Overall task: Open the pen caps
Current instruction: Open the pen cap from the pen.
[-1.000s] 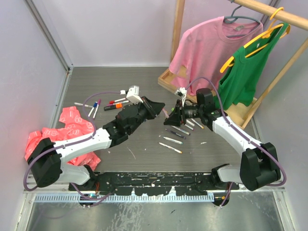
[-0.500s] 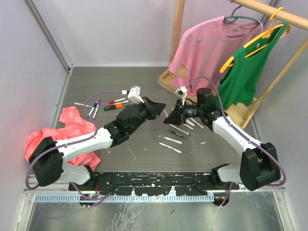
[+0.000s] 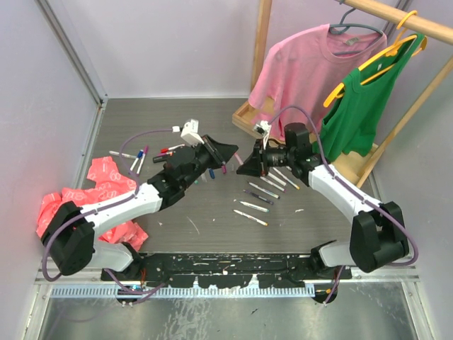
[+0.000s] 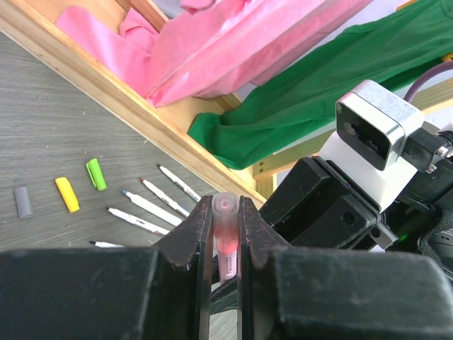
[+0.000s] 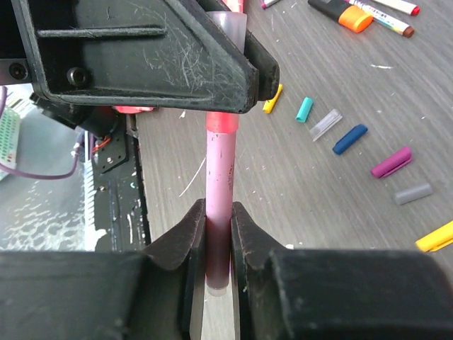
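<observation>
A pink pen (image 5: 220, 170) hangs in the air between my two grippers, above the table's middle. In the left wrist view my left gripper (image 4: 226, 207) is shut on its translucent pink pen cap (image 4: 226, 230), still seated on the pen. My right gripper (image 5: 219, 212) is shut on the pen's pink barrel at the other end. From above, the left gripper (image 3: 228, 151) and right gripper (image 3: 245, 167) point at each other almost tip to tip. Loose caps lie on the table: blue (image 5: 350, 139), purple (image 5: 391, 161), green (image 4: 96, 174), yellow (image 4: 67, 194).
Uncapped pens (image 3: 259, 194) lie in a row in front of the right arm, and more pens (image 3: 150, 153) with an orange-black marker (image 5: 340, 14) behind the left arm. A red bag (image 3: 99, 188) lies left. A wooden rack base (image 3: 248, 117) with pink (image 3: 297, 71) and green (image 3: 364, 99) shirts stands back right.
Both grippers have shifted a little towards the back of the table with the pen between them. The right jaws have closed in onto the pink barrel.
</observation>
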Motion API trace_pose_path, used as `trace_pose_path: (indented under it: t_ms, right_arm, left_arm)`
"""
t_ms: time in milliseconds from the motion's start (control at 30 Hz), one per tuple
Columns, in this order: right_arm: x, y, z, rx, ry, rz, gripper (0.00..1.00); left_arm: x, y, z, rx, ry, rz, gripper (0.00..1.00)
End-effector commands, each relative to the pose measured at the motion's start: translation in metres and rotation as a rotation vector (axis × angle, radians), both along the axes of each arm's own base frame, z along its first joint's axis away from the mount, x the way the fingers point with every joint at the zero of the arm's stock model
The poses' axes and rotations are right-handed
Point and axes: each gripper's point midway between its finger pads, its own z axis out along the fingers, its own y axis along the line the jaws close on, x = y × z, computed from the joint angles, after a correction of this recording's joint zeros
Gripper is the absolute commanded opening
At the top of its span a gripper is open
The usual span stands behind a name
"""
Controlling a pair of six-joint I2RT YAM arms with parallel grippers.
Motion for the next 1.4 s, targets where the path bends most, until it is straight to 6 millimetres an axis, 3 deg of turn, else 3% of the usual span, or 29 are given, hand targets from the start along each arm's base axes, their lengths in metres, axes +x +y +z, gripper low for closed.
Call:
trace_pose_path:
  t_ms: [0,100,200,533,867,1100,1367]
  right_arm:
    - [-0.015,0.006,-0.005,-0.028,0.031,0.071,0.01]
    - [-0.016,0.01,-0.014,-0.058,0.05,0.083,0.01]
    - [-0.018,0.014,-0.02,-0.079,0.056,0.096,0.01]
    - [-0.026,0.022,-0.034,-0.126,0.06,0.136,0.01]
    - [-0.035,0.03,-0.039,-0.092,0.138,0.182,0.01]
    - [-0.042,0.033,-0.036,-0.058,0.174,0.212,0.01]
    - [-0.044,0.035,-0.04,-0.059,0.147,0.227,0.01]
  left_arm:
    - [0.058,0.085,0.076,-0.071,-0.184,0.343,0.0]
    - [0.059,0.107,0.102,-0.079,-0.228,0.412,0.0]
    - [0.06,0.121,0.114,-0.086,-0.245,0.449,0.0]
    - [0.064,0.164,0.116,-0.116,-0.239,0.543,0.0]
    - [0.062,0.19,0.154,-0.098,-0.364,0.651,0.0]
    - [0.069,0.222,0.151,0.001,-0.377,0.82,0.0]
    - [0.084,0.243,0.165,-0.167,-0.331,0.833,0.0]
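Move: The cap of the pink pen is already pinched in the left fingers, about 6 cm above the right hand, 3 cm ahead and 2 cm to its left; from the left hand the barrel in the right grip lies some 3 cm back, 2 cm right and 6 cm below. From the right hand, a loose magenta cap lies roughly 11 cm ahead, 6 cm left; a dark pen about 5 cm right, level with it; both some 17 cm down. The pink pen's cap is drawn off its barrel, the left fingers keeping their pinch on the cap while going about 7 cm left, some 3 cm forward and slightly up, with a last quick pull away from the right hand. The right hand keeps hold of the barrel and follows the same way, about 5 cm left and 3 cm forward, rolling some 10 degrees about its fingers. ##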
